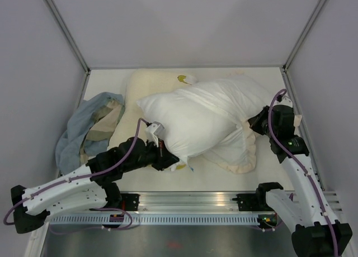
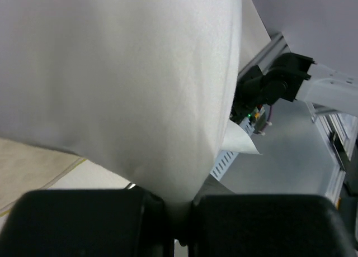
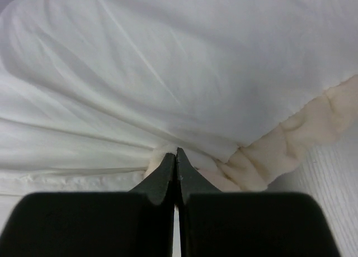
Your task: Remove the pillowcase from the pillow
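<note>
The plump white pillow (image 1: 190, 120) lies across the middle of the table. The pillowcase (image 1: 238, 151) shows its pale cream face and ruffled frill bunched round the pillow's right near end; no dark grey face shows. My left gripper (image 1: 164, 151) is shut on the pillow's near left corner; white fabric (image 2: 140, 100) is pinched between the jaws (image 2: 179, 218). My right gripper (image 1: 253, 123) is shut on the pillowcase's edge (image 3: 162, 156) beside the frill (image 3: 313, 125), with the fingertips (image 3: 177, 156) pressed together in the cloth.
A flatter cream-yellow pillow (image 1: 137, 92) lies behind and under the white one. A pale blue-grey and beige cloth (image 1: 86, 125) is heaped at the left. The metal rail (image 1: 190, 204) runs along the near edge. Walls close in on the left, back and right.
</note>
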You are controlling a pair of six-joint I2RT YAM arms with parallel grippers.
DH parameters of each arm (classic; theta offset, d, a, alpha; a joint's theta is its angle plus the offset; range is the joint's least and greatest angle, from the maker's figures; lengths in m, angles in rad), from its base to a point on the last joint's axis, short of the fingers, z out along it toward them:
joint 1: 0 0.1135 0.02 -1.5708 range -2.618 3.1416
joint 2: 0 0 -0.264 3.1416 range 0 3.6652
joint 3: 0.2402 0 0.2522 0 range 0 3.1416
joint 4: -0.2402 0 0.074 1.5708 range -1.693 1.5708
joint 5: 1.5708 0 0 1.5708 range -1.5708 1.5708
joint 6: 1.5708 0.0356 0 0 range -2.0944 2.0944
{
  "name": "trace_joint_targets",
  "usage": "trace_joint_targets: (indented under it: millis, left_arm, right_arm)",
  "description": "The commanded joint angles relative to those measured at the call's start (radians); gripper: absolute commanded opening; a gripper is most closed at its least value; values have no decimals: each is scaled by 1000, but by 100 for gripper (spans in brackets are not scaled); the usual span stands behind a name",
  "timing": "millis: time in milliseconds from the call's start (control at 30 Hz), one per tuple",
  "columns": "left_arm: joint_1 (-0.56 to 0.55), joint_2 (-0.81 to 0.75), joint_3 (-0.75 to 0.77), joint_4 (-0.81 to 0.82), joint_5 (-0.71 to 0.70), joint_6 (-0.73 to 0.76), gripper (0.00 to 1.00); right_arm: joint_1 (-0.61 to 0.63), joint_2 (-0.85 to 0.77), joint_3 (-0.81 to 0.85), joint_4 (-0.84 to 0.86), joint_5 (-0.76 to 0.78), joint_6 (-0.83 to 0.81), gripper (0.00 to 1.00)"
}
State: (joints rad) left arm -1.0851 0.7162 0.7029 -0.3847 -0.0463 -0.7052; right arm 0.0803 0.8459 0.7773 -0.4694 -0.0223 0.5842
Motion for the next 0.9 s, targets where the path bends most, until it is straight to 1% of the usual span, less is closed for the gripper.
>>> trace_joint_targets:
  millis: [0, 67, 100, 133, 200, 233, 267, 367, 400, 433, 467, 500, 533, 600, 633, 667, 700, 733, 767, 800, 833, 867]
  left_arm:
    - [-24, 108, 12, 184, 198, 12, 2]
    - [-87, 164, 18, 242, 194, 10, 2]
    - [-108, 228, 23, 263, 189, 10, 2]
    - [-154, 259, 29, 303, 187, 10, 2]
    - [-205, 358, 47, 354, 191, 9, 2]
    - [-254, 397, 55, 375, 192, 10, 2]
    - [-277, 428, 76, 417, 194, 13, 2]
    - [-358, 529, 125, 425, 191, 53, 3]
    - [-371, 546, 138, 414, 191, 74, 12]
    - [-389, 558, 148, 397, 171, 82, 45]
    - [-397, 552, 171, 385, 146, 90, 60]
    - [-404, 540, 182, 312, 120, 111, 68]
    - [-413, 525, 199, 282, 59, 122, 78]
    - [-415, 447, 217, 171, -24, 131, 83]
    - [-417, 412, 237, 118, -129, 127, 87]
    - [-415, 354, 251, 65, -195, 121, 90]
    - [-414, 321, 268, -66, -266, 92, 93]
    - [-412, 298, 305, -132, -411, 70, 99]
    - [-406, 252, 322, -193, -475, 11, 100]
    - [-397, 232, 334, -259, -522, -14, 100]
    - [-357, 214, 348, -340, -555, -34, 100]
    - [-325, 195, 351, -373, -546, -60, 100]
  right_arm:
    - [-24, -66, 86, -4, 67, -52, 0]
    - [-24, -100, 126, -34, 74, -60, 0]
    - [-22, -111, 155, -61, 74, -70, 0]
    - [-22, -119, 169, -75, 74, -76, 4]
    - [-24, -136, 210, -106, 67, -87, 17]
    - [-24, -137, 224, -113, 59, -99, 25]
    - [-24, -131, 237, -124, 55, -103, 42]
    - [-24, -117, 270, -156, 44, -122, 65]
    - [-24, -117, 273, -166, 44, -124, 68]
    - [-24, -116, 272, -167, 44, -127, 72]
    - [-22, -116, 269, -166, 39, -130, 73]
    - [-24, -116, 263, -163, 32, -132, 73]
    - [-22, -114, 258, -160, 25, -133, 73]
    - [-22, -111, 248, -149, -25, -135, 73]
    - [-22, -111, 244, -144, -37, -135, 73]
    - [-22, -111, 243, -140, -56, -133, 73]
    - [-24, -113, 238, -135, -64, -133, 73]
    - [-22, -114, 238, -132, -73, -133, 73]
    - [-24, -114, 237, -130, -77, -132, 73]
    - [-22, -116, 235, -127, -83, -132, 73]
    - [-22, -117, 235, -127, -88, -130, 73]
    - [-22, -117, 235, -124, -99, -127, 73]
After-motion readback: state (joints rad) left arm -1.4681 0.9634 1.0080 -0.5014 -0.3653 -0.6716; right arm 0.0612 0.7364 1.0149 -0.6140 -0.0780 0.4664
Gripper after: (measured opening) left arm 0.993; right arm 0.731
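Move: The left hand already pinches the tapered corner of the white pillowcase; the front rail it takes it to lies some 10 cm back, 12 cm to its right and 14 cm lower. The cream pillow's middle is about 20 cm ahead, 7 cm left and 14 cm below this hand. The right hand's shut fingertips are at the frilled hem, level fore and aft, 1 cm to its left and 2 cm below; the pillow's white body centres roughly 5 cm ahead, 20 cm left and 6 cm below that hand. Still pinching the corner, the left hand drags it about 12 cm back and as far right, dipping some 7 cm and turning clockwise about 30 degrees, then opens wide, lets go and climbs away forward and left. Meanwhile the right comes off the hem, rises roughly 10 cm, draws slightly back, tilts its fingers up and opens. ##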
